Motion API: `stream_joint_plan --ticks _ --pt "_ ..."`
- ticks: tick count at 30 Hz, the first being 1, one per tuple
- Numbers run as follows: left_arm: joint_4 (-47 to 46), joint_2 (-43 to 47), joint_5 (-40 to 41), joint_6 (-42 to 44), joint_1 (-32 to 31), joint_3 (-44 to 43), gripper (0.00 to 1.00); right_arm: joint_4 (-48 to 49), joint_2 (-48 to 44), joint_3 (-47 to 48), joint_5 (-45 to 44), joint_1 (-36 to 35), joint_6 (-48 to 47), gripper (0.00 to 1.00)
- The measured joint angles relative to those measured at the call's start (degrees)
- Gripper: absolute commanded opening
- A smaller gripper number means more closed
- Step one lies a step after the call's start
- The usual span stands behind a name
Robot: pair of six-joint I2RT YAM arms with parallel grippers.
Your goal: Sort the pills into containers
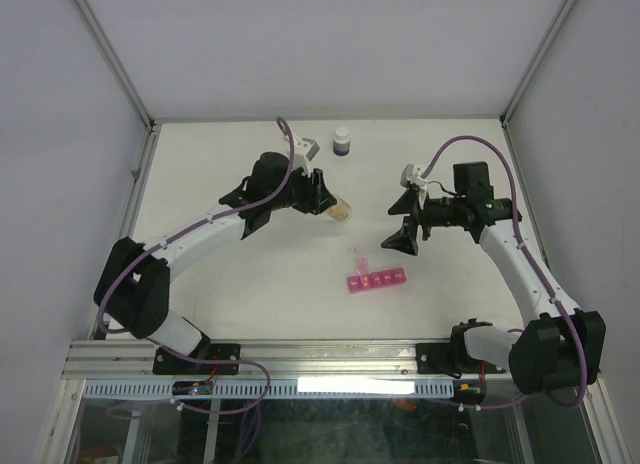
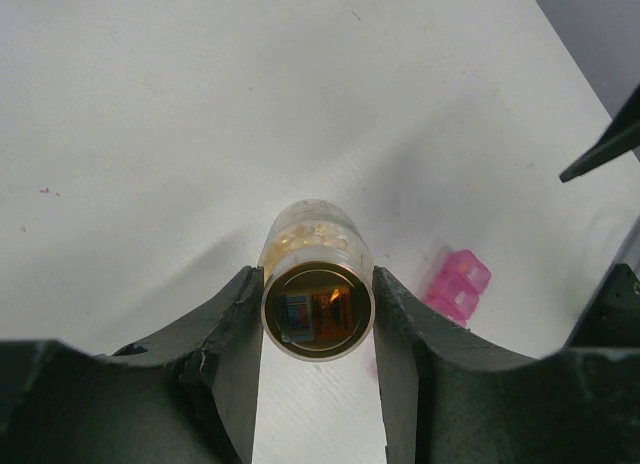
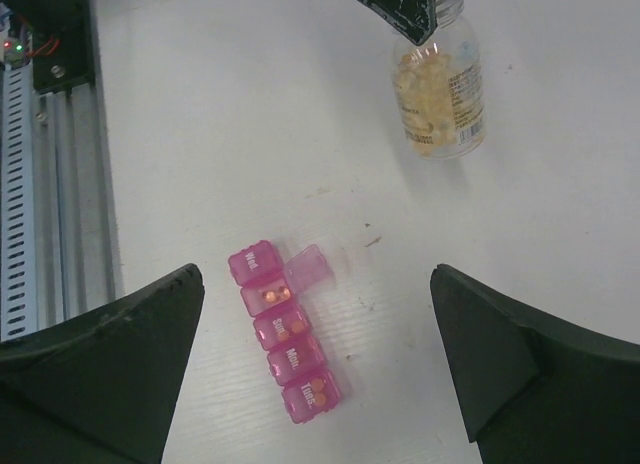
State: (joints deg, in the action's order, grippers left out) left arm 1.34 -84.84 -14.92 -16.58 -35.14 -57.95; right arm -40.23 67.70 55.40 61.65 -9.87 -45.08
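My left gripper [image 1: 325, 199] is shut on a small clear bottle [image 1: 340, 210] that lies tilted, its base towards the table's middle. In the left wrist view my fingers [image 2: 317, 274] clamp the bottle [image 2: 317, 309] at its neck, and yellow-orange pills [image 2: 305, 234] show through the glass. The pink pill organiser [image 1: 377, 280] lies at centre front. One lid stands open, with orange pills [image 3: 272, 296] inside that compartment. The other lids are down. My right gripper [image 1: 405, 224] is open and empty above and behind the organiser [image 3: 285, 334], jaws [image 3: 317, 274] spread wide. The bottle [image 3: 440, 94] also shows there.
A dark bottle with a white cap [image 1: 342, 141] stands at the back of the table. An aluminium rail [image 1: 300, 359] runs along the near edge, also in the right wrist view [image 3: 55, 164]. Enclosure walls close the sides and back.
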Motion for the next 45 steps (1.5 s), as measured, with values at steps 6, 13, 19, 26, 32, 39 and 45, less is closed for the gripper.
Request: stream_joint_plan --ticks 6,13,19,26,32,39,45 --pt "0.9 -12.2 3.0 1.3 0.7 -12.7 0.0 6.7 -1.1 -1.3 -4.0 3.6 8.5 0.99" --pt "2.2 -27.7 7.3 2.1 0.7 -33.9 0.0 15.0 -2.2 -2.6 -13.5 6.0 19.6 0.99" --pt "4.0 -36.6 7.3 1.9 0.7 -44.8 0.0 18.3 -2.5 -2.8 -17.7 7.2 24.8 0.99" --pt "4.8 -47.5 7.4 0.0 0.7 -60.3 0.0 19.8 -2.6 -2.8 -20.6 7.4 27.6 0.99" --pt "4.5 -54.1 7.5 -3.5 0.7 -67.4 0.04 20.7 -3.0 -3.7 -21.9 7.8 28.8 1.0" --pt "1.3 -58.9 10.2 -7.4 0.7 -68.1 0.08 21.1 -3.0 -3.7 -22.8 7.9 29.2 1.0" --pt "-0.1 -61.9 12.4 -9.9 0.7 -70.0 0.17 21.1 -3.0 -3.7 -23.3 8.0 29.6 0.99"
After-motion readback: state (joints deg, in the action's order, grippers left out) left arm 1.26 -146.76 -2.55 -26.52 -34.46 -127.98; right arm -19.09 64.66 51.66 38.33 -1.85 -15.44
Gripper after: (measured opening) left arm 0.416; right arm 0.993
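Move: Straight ahead of the left hand, which already holds the clear pill bottle by its lid, the white-capped bottle stands about 27 cm out and 5 cm right, 13 cm lower. The free spot for the held bottle is some 10 cm right of that one, about 16 cm below the hand. The pink pill organizer lies roughly 12 cm back and 13 cm right of the left hand. From the open, empty right hand, the spot is some 36 cm ahead, the organizer about 4 cm back and 3 cm left. Carrying the clear pill bottle by its lid, the left hand sweeps about 25 cm forward and half as far right towards the free table beside the white-capped bottle, nearly level at first, then sinks some 6 cm as it slows, turning a little counter-clockwise. The right hand, wide open, draws away from the organizer, forward and right some 11 cm, swinging nearly 40 degrees clockwise. ##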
